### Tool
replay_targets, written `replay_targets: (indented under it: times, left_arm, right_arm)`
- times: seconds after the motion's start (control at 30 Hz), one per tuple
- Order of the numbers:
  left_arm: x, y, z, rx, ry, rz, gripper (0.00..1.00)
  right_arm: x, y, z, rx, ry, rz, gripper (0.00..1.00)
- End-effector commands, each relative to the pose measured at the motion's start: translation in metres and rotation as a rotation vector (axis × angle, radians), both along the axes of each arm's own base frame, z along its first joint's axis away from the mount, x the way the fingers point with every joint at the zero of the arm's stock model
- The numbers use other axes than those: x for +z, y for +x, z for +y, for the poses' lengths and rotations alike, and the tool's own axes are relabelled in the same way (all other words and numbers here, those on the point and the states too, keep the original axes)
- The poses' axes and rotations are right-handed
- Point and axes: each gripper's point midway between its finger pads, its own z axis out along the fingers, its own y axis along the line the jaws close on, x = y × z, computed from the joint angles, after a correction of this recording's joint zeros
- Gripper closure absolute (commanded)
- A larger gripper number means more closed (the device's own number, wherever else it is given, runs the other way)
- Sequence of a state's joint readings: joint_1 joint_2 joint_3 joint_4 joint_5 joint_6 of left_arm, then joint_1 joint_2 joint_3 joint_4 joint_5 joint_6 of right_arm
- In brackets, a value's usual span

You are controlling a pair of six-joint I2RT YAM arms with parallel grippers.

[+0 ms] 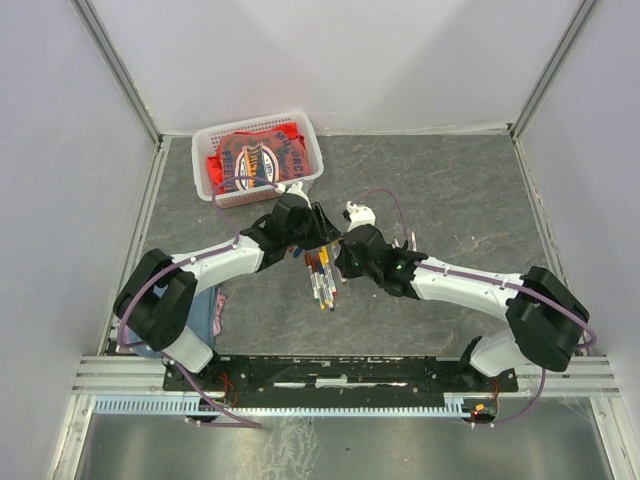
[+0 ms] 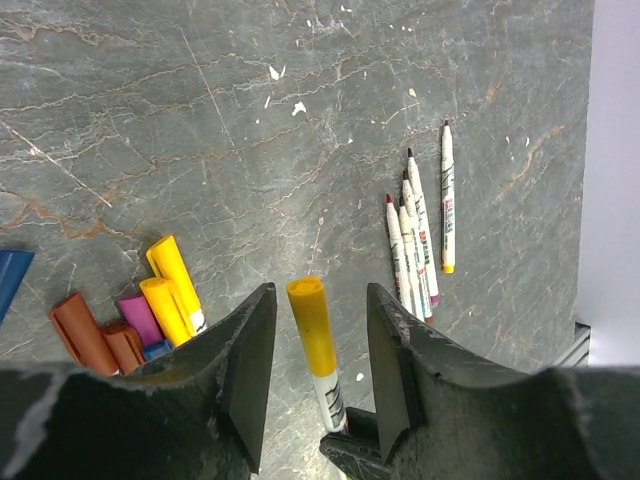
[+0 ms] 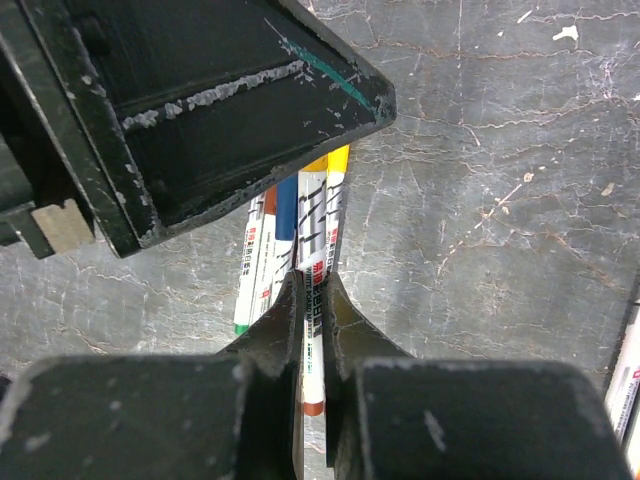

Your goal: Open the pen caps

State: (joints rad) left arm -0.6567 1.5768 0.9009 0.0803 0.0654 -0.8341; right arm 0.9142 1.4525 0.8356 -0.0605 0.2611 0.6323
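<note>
A white pen [image 3: 313, 320] is clamped in my right gripper [image 3: 314, 285], which is shut on its barrel. The pen's yellow cap [image 2: 313, 325] stands between the fingers of my left gripper [image 2: 320, 300], which is open with a gap on each side of the cap. Several pens with caps [image 2: 160, 305], yellow, purple, brown and blue, lie on the table at the left. In the top view both grippers meet at the table's middle, left gripper [image 1: 320, 228] and right gripper [image 1: 345, 250]. In the right wrist view the left gripper's finger [image 3: 200, 110] hides the cap.
Several uncapped pens [image 2: 415, 240] lie side by side to the right. Capped pens [image 1: 322, 280] lie in a bunch under the grippers. A white basket [image 1: 310, 135] holding a red cloth [image 1: 258, 158] stands at the back left. A blue cloth [image 1: 205, 310] lies by the left arm.
</note>
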Motion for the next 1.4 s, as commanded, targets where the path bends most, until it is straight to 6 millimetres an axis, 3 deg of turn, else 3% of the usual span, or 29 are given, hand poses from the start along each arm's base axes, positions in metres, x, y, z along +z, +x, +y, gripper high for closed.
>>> replay_targets:
  times: [0.0,0.27,0.4,0.43,0.5,0.6,0.7,1.07,1.37]
  left_arm:
    - [0.011,0.002,-0.008,-0.002,-0.062,-0.011,0.53]
    - [0.012,0.002,-0.005,-0.001,-0.079,-0.019,0.7]
    - [0.01,0.001,-0.003,-0.011,-0.083,-0.018,0.95]
    - [0.011,0.001,-0.002,-0.014,-0.084,-0.021,0.97]
    - [0.014,0.001,-0.002,-0.018,-0.095,-0.037,0.97]
    - [0.018,-0.001,-0.002,-0.032,-0.113,-0.055,0.97]
    - [0.022,-0.003,-0.004,-0.049,-0.129,-0.062,0.97]
    - [0.033,-0.009,-0.014,-0.098,-0.255,-0.053,0.97]
    - [0.03,-0.008,-0.013,-0.091,-0.265,-0.045,0.97]
  right_arm:
    - [0.024,0.003,0.01,0.01,0.087,-0.041,0.99]
    - [0.022,0.002,0.011,0.014,0.087,-0.036,0.99]
    - [0.023,0.002,0.007,0.004,0.081,-0.042,0.99]
    - [0.022,0.002,0.006,0.003,0.079,-0.044,0.99]
    - [0.023,0.002,0.004,-0.005,0.08,-0.047,0.95]
    - [0.022,0.002,0.001,-0.018,0.082,-0.045,0.76]
    - [0.022,0.004,-0.001,-0.026,0.094,-0.046,0.67]
    - [0.022,0.009,0.001,-0.016,0.195,-0.017,0.67]
    - [0.032,0.006,0.002,-0.004,0.245,-0.032,0.66]
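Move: The yellow cap of the pen held by the right hand stands between the left hand's open fingers, practically at the hand point. From the right hand, that cap is about 5 cm ahead, 1 cm left and 2 cm higher. The row of capped pens on the table centres some 7 cm back and 3 cm left of the left hand, 9 cm down; the uncapped pens lie 4 cm back and 14 cm to its right, equally low. Almost in place, the left hand shuts its fingers from half open and pinches the yellow cap, then eases back and up about 1 cm with a roll of some 10 degrees, right side rising relative to left. Once the left grip is made, the right fingers open to about a third, let go of the barrel and draw about 1 cm to the right. ##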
